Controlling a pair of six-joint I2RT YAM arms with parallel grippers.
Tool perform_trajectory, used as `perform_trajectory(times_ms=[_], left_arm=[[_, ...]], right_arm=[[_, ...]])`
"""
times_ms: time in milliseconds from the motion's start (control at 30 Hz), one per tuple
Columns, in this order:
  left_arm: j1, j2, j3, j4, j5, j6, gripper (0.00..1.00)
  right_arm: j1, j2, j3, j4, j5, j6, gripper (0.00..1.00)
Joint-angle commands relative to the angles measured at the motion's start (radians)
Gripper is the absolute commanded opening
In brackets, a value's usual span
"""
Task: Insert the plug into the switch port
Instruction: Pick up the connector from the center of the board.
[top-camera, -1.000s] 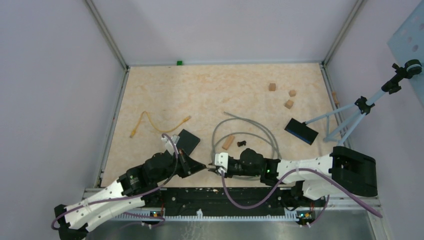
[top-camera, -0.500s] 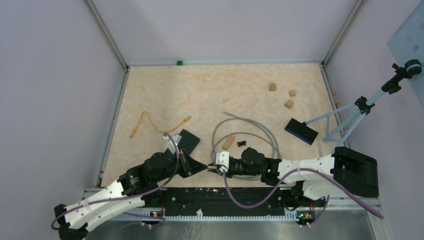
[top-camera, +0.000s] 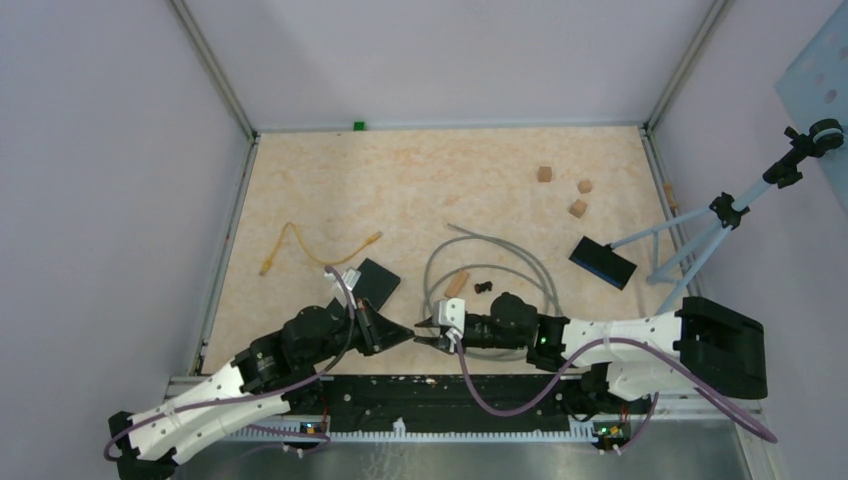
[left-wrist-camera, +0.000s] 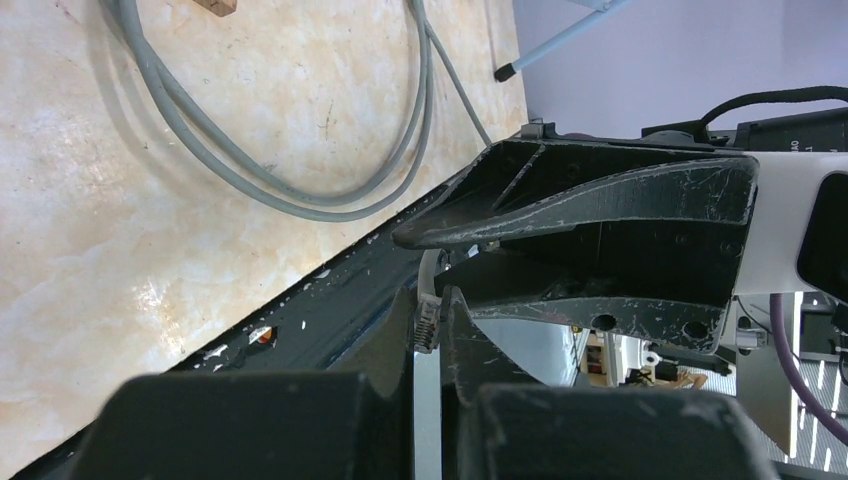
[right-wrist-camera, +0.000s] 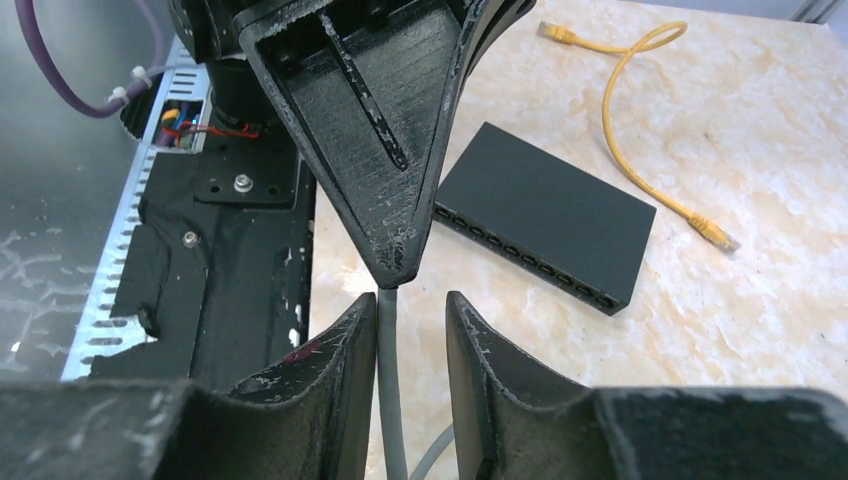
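The black switch lies flat on the table, and its row of ports faces the near edge in the right wrist view. My left gripper is shut on the grey cable's plug, pinched between its fingertips just over the table's near edge. My right gripper meets it tip to tip. Its fingers stand slightly open around the grey cable. The cable rests against one finger, with a gap to the other. The cable's remaining length loops on the table.
A yellow cable lies left of the switch. A wooden block and a small black part sit inside the grey loop. Three wooden cubes, a black-and-blue pad and a tripod stand at the right.
My right gripper's jaws have widened a little around the grey cable, and that arm has shifted slightly. My left gripper still holds the plug in the same place.
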Motion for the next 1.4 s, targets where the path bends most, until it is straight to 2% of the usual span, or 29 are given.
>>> perform_trajectory(times_ms=[0, 100, 200, 367, 467, 500, 600, 633, 800, 1000, 1167, 1367], left_arm=[[-0.002, -0.019, 0.005, 0.019, 0.008, 0.007, 0.0], [-0.001, -0.016, 0.004, 0.026, 0.009, 0.009, 0.0], [0.0, -0.013, 0.003, 0.029, 0.009, 0.009, 0.0], [-0.001, -0.015, 0.001, 0.027, 0.01, 0.012, 0.0], [-0.001, -0.023, 0.001, 0.025, -0.011, 0.022, 0.0], [-0.001, -0.031, 0.005, 0.021, -0.022, 0.031, 0.04], [0.0, -0.061, 0.027, 0.007, -0.102, 0.071, 0.41], [0.0, -0.073, 0.037, -0.002, -0.125, 0.084, 0.51], [-0.001, -0.105, 0.112, -0.083, -0.217, 0.169, 0.74], [-0.001, 0.031, 0.185, -0.178, -0.324, 0.259, 0.8], [-0.001, 0.159, 0.256, -0.251, -0.478, 0.317, 0.88], [0.001, 0.168, 0.335, -0.323, -0.599, 0.378, 0.88]], right_arm=[[-0.013, -0.029, 0.008, 0.058, -0.025, 0.019, 0.3], [-0.014, -0.022, 0.011, 0.051, -0.029, 0.018, 0.29], [-0.015, -0.015, 0.015, 0.044, -0.038, 0.014, 0.23], [-0.017, -0.006, 0.026, 0.022, -0.043, 0.009, 0.0], [-0.018, -0.01, 0.028, 0.016, -0.023, 0.017, 0.0], [-0.018, -0.015, 0.029, 0.011, -0.012, 0.019, 0.0], [-0.022, -0.032, 0.048, -0.039, 0.046, 0.046, 0.0], [-0.024, -0.038, 0.053, -0.055, 0.057, 0.055, 0.0], [-0.035, -0.058, 0.075, -0.132, 0.099, 0.103, 0.0], [-0.035, -0.077, 0.098, -0.212, 0.098, 0.136, 0.0], [-0.045, -0.09, 0.124, -0.279, 0.093, 0.195, 0.0], [-0.101, -0.072, 0.174, -0.346, -0.039, 0.355, 0.0]])
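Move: The plug sits between the left hand's closed pads, its cable running into the half-open right fingers; it lies about 3 cm left of the right hand point and some 1 cm above it, level fore and aft. From the left hand the switch's middle is roughly 6 cm ahead, 11 cm left and 11 cm below. The wooden block lies about 10 cm ahead and 7 cm right of the right hand, 11 cm lower. The cable just behind the plug is pinched by the right fingers as they shut, and only then do the left fingers open wide and let go of the plug. The left hand leaves forward and left towards the switch, about 9 cm over the table, rising some 4 cm and sinking back, its fingertips swinging down about 30 degrees. The right hand shifts roughly 2 cm forward and slightly right, rolling a little. ##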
